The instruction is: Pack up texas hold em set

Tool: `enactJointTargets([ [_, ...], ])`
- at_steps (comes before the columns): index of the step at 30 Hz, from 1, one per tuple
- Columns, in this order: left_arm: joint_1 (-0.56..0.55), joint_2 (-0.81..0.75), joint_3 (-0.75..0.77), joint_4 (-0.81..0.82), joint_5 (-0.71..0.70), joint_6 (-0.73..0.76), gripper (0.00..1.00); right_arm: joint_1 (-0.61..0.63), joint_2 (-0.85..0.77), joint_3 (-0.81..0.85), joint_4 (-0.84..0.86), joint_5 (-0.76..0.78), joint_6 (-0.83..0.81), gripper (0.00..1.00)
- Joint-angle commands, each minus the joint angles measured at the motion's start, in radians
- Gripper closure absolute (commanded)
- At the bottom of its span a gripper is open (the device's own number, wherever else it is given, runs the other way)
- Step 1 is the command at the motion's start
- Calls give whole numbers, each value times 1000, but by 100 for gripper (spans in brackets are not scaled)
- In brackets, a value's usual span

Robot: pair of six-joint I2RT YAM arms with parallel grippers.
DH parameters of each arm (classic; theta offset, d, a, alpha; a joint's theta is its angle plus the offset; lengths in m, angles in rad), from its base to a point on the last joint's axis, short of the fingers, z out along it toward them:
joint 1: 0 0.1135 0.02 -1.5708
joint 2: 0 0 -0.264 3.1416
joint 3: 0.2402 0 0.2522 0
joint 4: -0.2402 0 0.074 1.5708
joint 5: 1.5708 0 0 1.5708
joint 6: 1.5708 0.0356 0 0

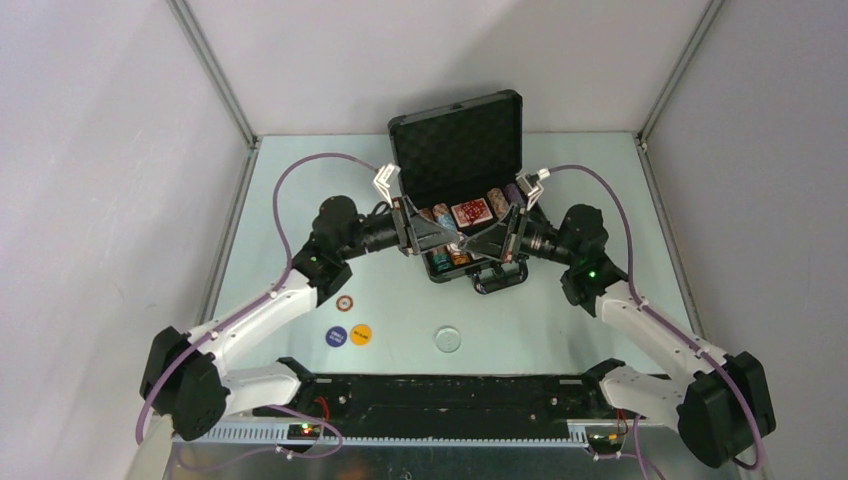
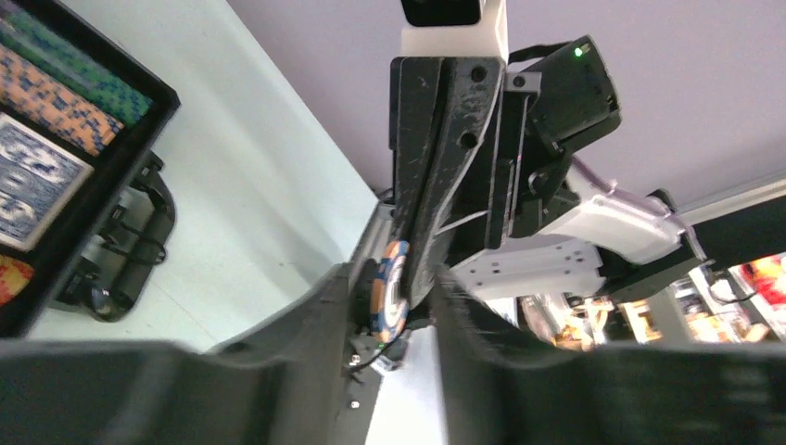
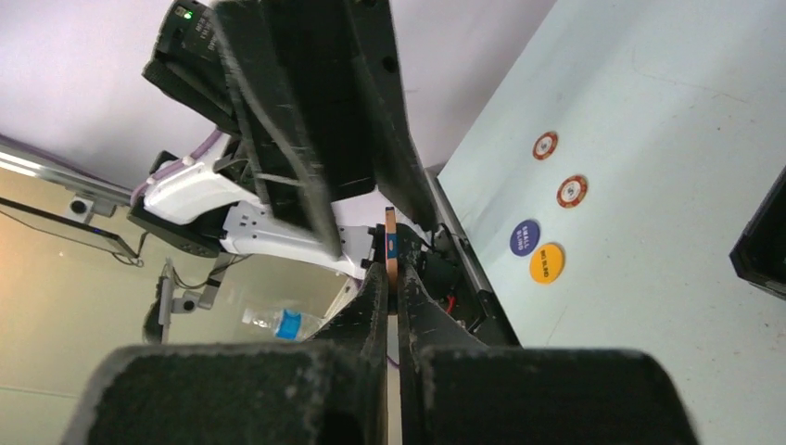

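The black case (image 1: 462,190) lies open at the back with foam lid up, rows of striped chips (image 2: 65,88), a red card deck (image 1: 471,211) and a blue card deck (image 2: 32,190) inside. Both grippers meet tip to tip over its front edge. My right gripper (image 3: 390,273) is shut on an orange, blue and white poker chip (image 3: 391,243), held edge-on. In the left wrist view that chip (image 2: 389,292) sits between the jaws of my left gripper (image 2: 394,311), which stand apart and wider than the chip. The dice are out of view.
Near the left arm on the table lie a red and white chip (image 1: 344,303), a blue button (image 1: 336,336) and a yellow button (image 1: 360,334). A pale round button (image 1: 448,339) lies at front centre. The case's handle (image 2: 139,250) sticks out toward the arms.
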Motion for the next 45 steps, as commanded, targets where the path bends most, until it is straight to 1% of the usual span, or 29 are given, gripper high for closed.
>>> enactJointTargets([
  [1, -10, -7, 43, 39, 21, -5, 41, -10, -57, 31, -90, 12, -112, 100],
  [2, -8, -9, 41, 39, 22, -5, 37, -32, -85, 51, -183, 46, -177, 100],
  [3, -6, -16, 38, 38, 22, -5, 22, -43, -99, 65, -237, 66, -219, 100],
  [4, 1, -20, 31, 37, 22, -5, 19, -70, -126, 92, -352, 125, -307, 100],
  [5, 6, -31, 27, 36, 25, -5, 17, -84, -136, 108, -415, 157, -349, 100],
  [6, 18, -36, 16, 37, 29, -4, 16, -113, -145, 142, -536, 225, -436, 100],
  [7, 26, -49, 1, 38, 30, -4, 16, -126, -143, 180, -641, 290, -481, 100],
  [8, 41, -62, -6, 37, 34, -5, 15, -146, -132, 198, -688, 323, -575, 100],
  [9, 49, -68, -21, 36, 36, -5, 15, -151, -124, 234, -770, 391, -641, 100],
  [10, 63, -76, -30, 32, 42, -6, 15, -158, -95, 251, -807, 428, -711, 100],
  [11, 69, -79, -42, 31, 47, -6, 15, -162, -76, 294, -880, 490, -748, 100],
  [12, 80, -82, -48, 27, 56, -8, 15, -169, -25, 315, -915, 518, -814, 100],
  [13, 86, -84, -60, 25, 60, -8, 15, -172, 2, 361, -968, 551, -845, 100],
  [15, 97, -88, -77, 21, 70, -11, 15, -199, 125, 436, -1037, 559, -948, 100],
  [16, 106, -92, -82, 17, 77, -12, 15, -206, 155, 462, -1053, 551, -966, 100],
  [17, 111, -93, -92, 16, 80, -12, 15, -221, 198, 501, -1068, 557, -1019, 100],
  [19, 134, -100, -106, 13, 99, -10, 15, -247, 232, 521, -1037, 562, -1088, 100],
  [22, 162, -110, -121, 9, 123, -7, 15, -275, 239, 525, -981, 539, -1178, 100],
  [26, 200, -113, -132, 4, 156, -2, 16, -292, 244, 527, -939, 448, -1389, 100],
  [27, 213, -114, -136, 2, 167, -1, 16, -293, 250, 528, -942, 408, -1484, 100],
  [29, 230, -116, -142, 1, 184, 0, 17, -296, 269, 541, -952, 372, -1612, 100],
  [30, 236, -117, -147, -1, 188, 0, 17, -299, 280, 566, -988, 341, -1654, 100],
  [32, 253, -117, -157, -5, 198, 1, 17, -300, 326, 598, -1072, 278, -1907, 100],
  [35, 276, -111, -165, -11, 210, 2, 18, -295, 371, 613, -1130, 260, -2101, 100],
  [36, 279, -109, -165, -11, 214, 0, 18, -294, 398, 627, -1182, 246, -2209, 100],
  [39, 291, -106, -165, -12, 225, -2, 19, -290, 444, 644, -1201, 267, -2290, 100],
  [40, 296, -107, -166, -11, 227, -2, 19, -280, 463, 646, -1208, 302, -2320, 100],
  [43, 304, -111, -169, -12, 228, -3, 19, -243, 495, 642, -1252, 369, -2361, 100],
  [45, 308, -109, -170, -12, 229, -7, 19, -218, 491, 612, -1256, 396, -2372, 100],
])
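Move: The right gripper already pinches the passed chip. The near end of the green stack in the case lies from it about 14 cm ahead, 17 cm right and 25 cm below. Left of that end, the blue card deck is some 12 cm ahead and 7 cm right of the right hand; the case handle is 4 cm ahead, 10 cm right. From the left gripper, the green end is 13 cm ahead, 18 cm right. Keep the chip pinched in the right gripper and swing it out of the handover to the right and forward, sinking about 15 cm in all towards the near end of the green stack, while turning the fingers from sideways to steeply down. Finish opening the left gripper to free the chip, then draw it about 7 cm left and somewhat down, away from the right hand. ##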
